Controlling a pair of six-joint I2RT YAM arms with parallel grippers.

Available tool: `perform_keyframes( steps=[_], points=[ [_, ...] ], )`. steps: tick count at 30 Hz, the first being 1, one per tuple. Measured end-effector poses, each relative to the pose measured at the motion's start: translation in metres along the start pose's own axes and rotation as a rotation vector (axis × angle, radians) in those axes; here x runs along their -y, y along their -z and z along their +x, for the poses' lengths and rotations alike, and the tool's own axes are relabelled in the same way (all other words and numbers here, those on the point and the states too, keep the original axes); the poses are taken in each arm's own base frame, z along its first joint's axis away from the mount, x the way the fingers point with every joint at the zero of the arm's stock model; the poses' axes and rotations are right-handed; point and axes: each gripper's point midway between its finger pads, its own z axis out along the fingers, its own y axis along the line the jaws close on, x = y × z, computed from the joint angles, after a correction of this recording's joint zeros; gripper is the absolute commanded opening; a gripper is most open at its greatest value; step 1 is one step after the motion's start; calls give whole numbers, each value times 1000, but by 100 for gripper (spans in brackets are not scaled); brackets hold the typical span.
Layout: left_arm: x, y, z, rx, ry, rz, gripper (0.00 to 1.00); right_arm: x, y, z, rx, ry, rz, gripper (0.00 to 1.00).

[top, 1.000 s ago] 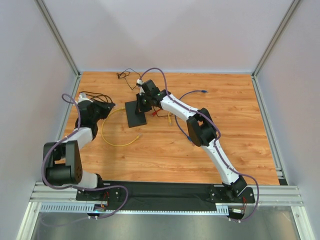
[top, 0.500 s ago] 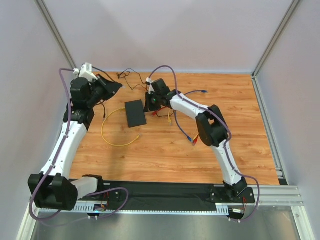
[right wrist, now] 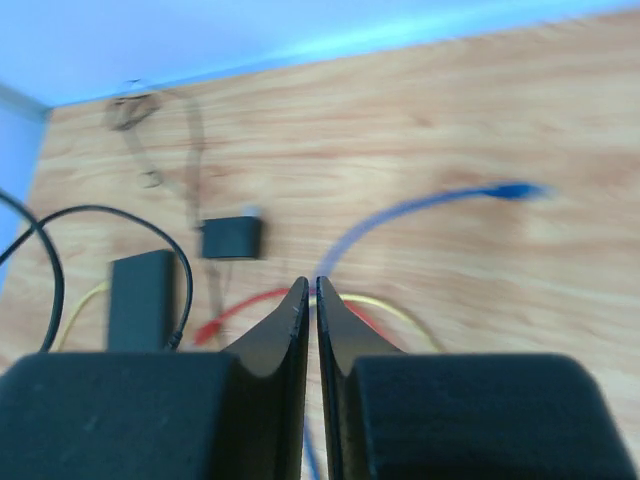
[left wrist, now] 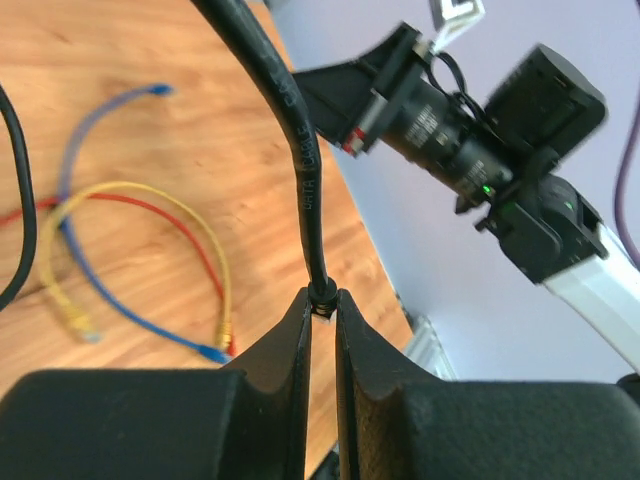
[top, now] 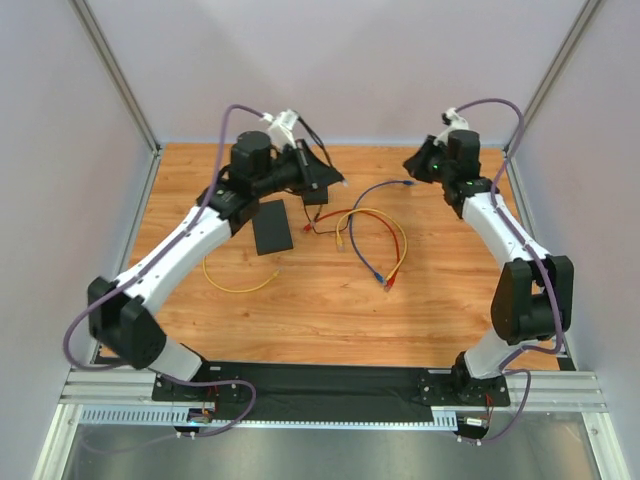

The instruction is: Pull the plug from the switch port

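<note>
The switch (top: 272, 226) is a flat black box lying on the wooden table; it also shows in the right wrist view (right wrist: 140, 298). A thin black wire (right wrist: 186, 290) curves to its corner; the blur hides whether it is plugged in. My left gripper (top: 335, 182) hangs above the table just right of the switch. In the left wrist view it (left wrist: 322, 300) is shut on the collared end (left wrist: 322, 291) of a thick black cable (left wrist: 300, 150) that runs upward. My right gripper (top: 412, 165) is raised at the back right. Its jaws (right wrist: 312, 285) are shut and empty.
A small black square adapter (right wrist: 230, 238) lies right of the switch. Red, yellow and blue patch cables (top: 370, 235) loop mid-table. Another yellow cable (top: 225, 280) curls at the left. Thin black wires (top: 250, 150) lie at the back. Grey walls close in three sides.
My left arm has unfolded from the left wall and swung over beside the switch. My right arm has left the switch and pulled back to the back right corner.
</note>
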Motion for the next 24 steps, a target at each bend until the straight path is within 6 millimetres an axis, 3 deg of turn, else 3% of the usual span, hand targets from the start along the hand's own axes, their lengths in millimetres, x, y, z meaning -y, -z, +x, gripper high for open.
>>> perform_keyframes(
  steps=[2, 5, 7, 10, 13, 21, 24],
  points=[
    [4, -33, 21, -71, 28, 28, 0, 48, 5, 6, -7, -57, 82, 8],
    [1, -78, 55, -160, 68, 41, 0, 110, 17, 34, -55, -150, 196, 7],
    [2, -109, 79, -223, 91, 50, 2, 125, 21, 42, -73, -176, 226, 7],
    [-1, -142, 112, -294, 130, 59, 10, 128, 20, 41, -67, -187, 219, 7],
    [-15, -154, 142, -349, 169, 28, 21, 126, 15, 45, -78, -197, 197, 8],
    [-52, -151, 150, -372, 136, -90, 44, 127, 3, 64, -134, -224, 185, 8],
    [-72, -139, 151, -372, 96, -156, 48, 121, -3, 66, -147, -214, 175, 8]
  ],
)
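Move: My left hand holds the black cable's plug end high up. The loops of yellow, red and blue cable it is going to lie about 5 cm ahead, 11 cm right and 34 cm below. From my left hand the switch is roughly 9 cm ahead and 15 cm left, the adapter some 19 cm ahead and 3 cm left. For my right hand, empty, those loops are about 9 cm back, 5 cm left and 22 cm down; the blue cable's far plug is about 9 cm ahead, 6 cm right. I sink my left hand about 18 cm while sweeping some 16 cm right to over the cable loops, tipping the fingers down about 20 degrees; then I open them and let go of the black cable, still sinking and easing a few centimetres back left. My right hand, fingers shut on nothing, drops and swings right about 10 cm, then drifts slightly back left. ##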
